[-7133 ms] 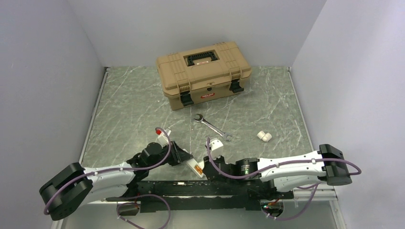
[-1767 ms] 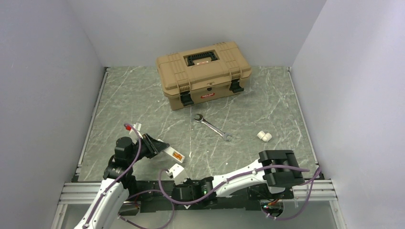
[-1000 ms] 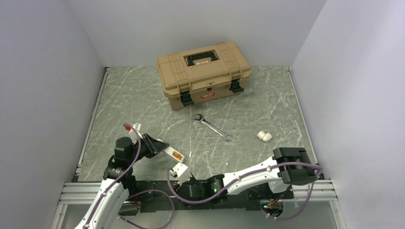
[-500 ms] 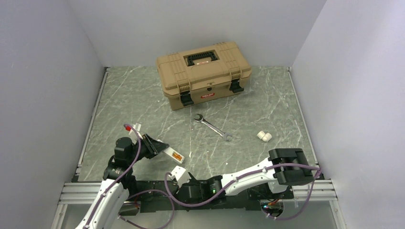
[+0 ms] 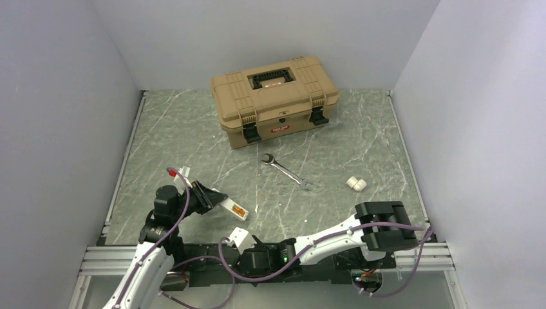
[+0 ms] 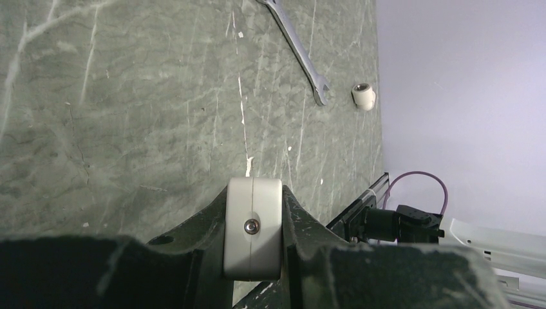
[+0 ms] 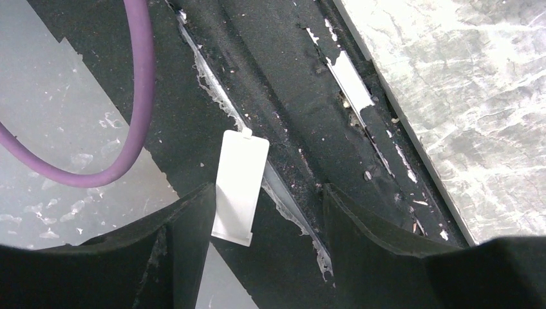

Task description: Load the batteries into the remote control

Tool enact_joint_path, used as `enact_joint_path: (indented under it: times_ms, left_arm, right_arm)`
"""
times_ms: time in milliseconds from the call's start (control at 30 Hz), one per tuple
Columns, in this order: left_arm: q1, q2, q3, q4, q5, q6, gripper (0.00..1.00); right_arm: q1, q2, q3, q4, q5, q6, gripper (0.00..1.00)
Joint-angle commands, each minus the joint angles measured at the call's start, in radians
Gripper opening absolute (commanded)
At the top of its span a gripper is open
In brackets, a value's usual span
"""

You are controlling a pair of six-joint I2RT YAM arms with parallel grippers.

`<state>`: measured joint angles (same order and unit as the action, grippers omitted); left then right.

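Note:
My left gripper (image 5: 217,201) is shut on the remote control (image 5: 233,209), a slim white bar held just above the table at the near left with its orange-brown recess facing up. In the left wrist view the remote's white end (image 6: 253,251) sits clamped between the jaws. A short white pipe elbow fitting lies on the table at the right, also in the left wrist view (image 6: 364,96). My right gripper (image 5: 241,244) hangs open over the black rail at the near edge, jaws (image 7: 267,206) wide apart above a small flat white plate (image 7: 239,187).
A tan toolbox (image 5: 273,96) stands shut at the back centre. A steel wrench (image 5: 287,171) lies slantwise mid-table, between the toolbox and the pipe fitting. Grey walls close in both sides. A purple cable (image 7: 138,96) loops beside the right gripper.
The right gripper has drawn back a little toward the near edge and its jaws have spread wider. The left arm and the remote control have moved to the left.

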<state>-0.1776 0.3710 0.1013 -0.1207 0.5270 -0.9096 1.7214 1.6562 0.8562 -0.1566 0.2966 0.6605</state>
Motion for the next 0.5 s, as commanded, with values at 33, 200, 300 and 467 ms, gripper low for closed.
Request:
enact_joint_path:
  times_ms: [33,200,300,467]
  left_arm:
    - [0.007,-0.009,0.009,0.031,0.018,0.007,0.0]
    - [0.008,-0.007,0.013,0.028,0.018,0.013,0.0]
    - [0.009,-0.004,0.015,0.028,0.018,0.015,0.0]
    - [0.01,-0.001,0.014,0.034,0.019,0.012,0.0]
  right_arm:
    - [0.004,0.038,0.026,-0.013,-0.037,-0.004,0.6]
    - [0.003,0.041,0.022,-0.016,-0.038,0.002,0.47]
    - [0.003,0.037,0.02,-0.018,-0.031,0.004,0.39]
    - [0.004,0.037,0.019,-0.02,-0.033,0.003,0.28]
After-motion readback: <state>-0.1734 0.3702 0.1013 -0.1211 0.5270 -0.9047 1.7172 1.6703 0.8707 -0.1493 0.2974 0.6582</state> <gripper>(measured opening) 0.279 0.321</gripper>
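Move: The battery cover lies flat on the black rail in front of the table, between the right fingers but off-centre: about 1 cm back, 1 cm left and 1 cm below the hand point. A bare silver patch on the rail is some 6 cm ahead and 2 cm left of the right hand. The remote in the left grip is roughly 19 cm ahead, 6 cm left and 7 cm above. From the left hand, the cover lies about 23 cm back, 7 cm right and 9 cm down. The right fingers close in on the battery cover's two long edges, from about two-thirds open to a third; the finger on the base side pushes the cover forward towards the other one. The hand itself all but stays in place low over the rail, easing only some half a centimetre left, with no turn of the wrist. The left hand keeps still, holding the remote. ##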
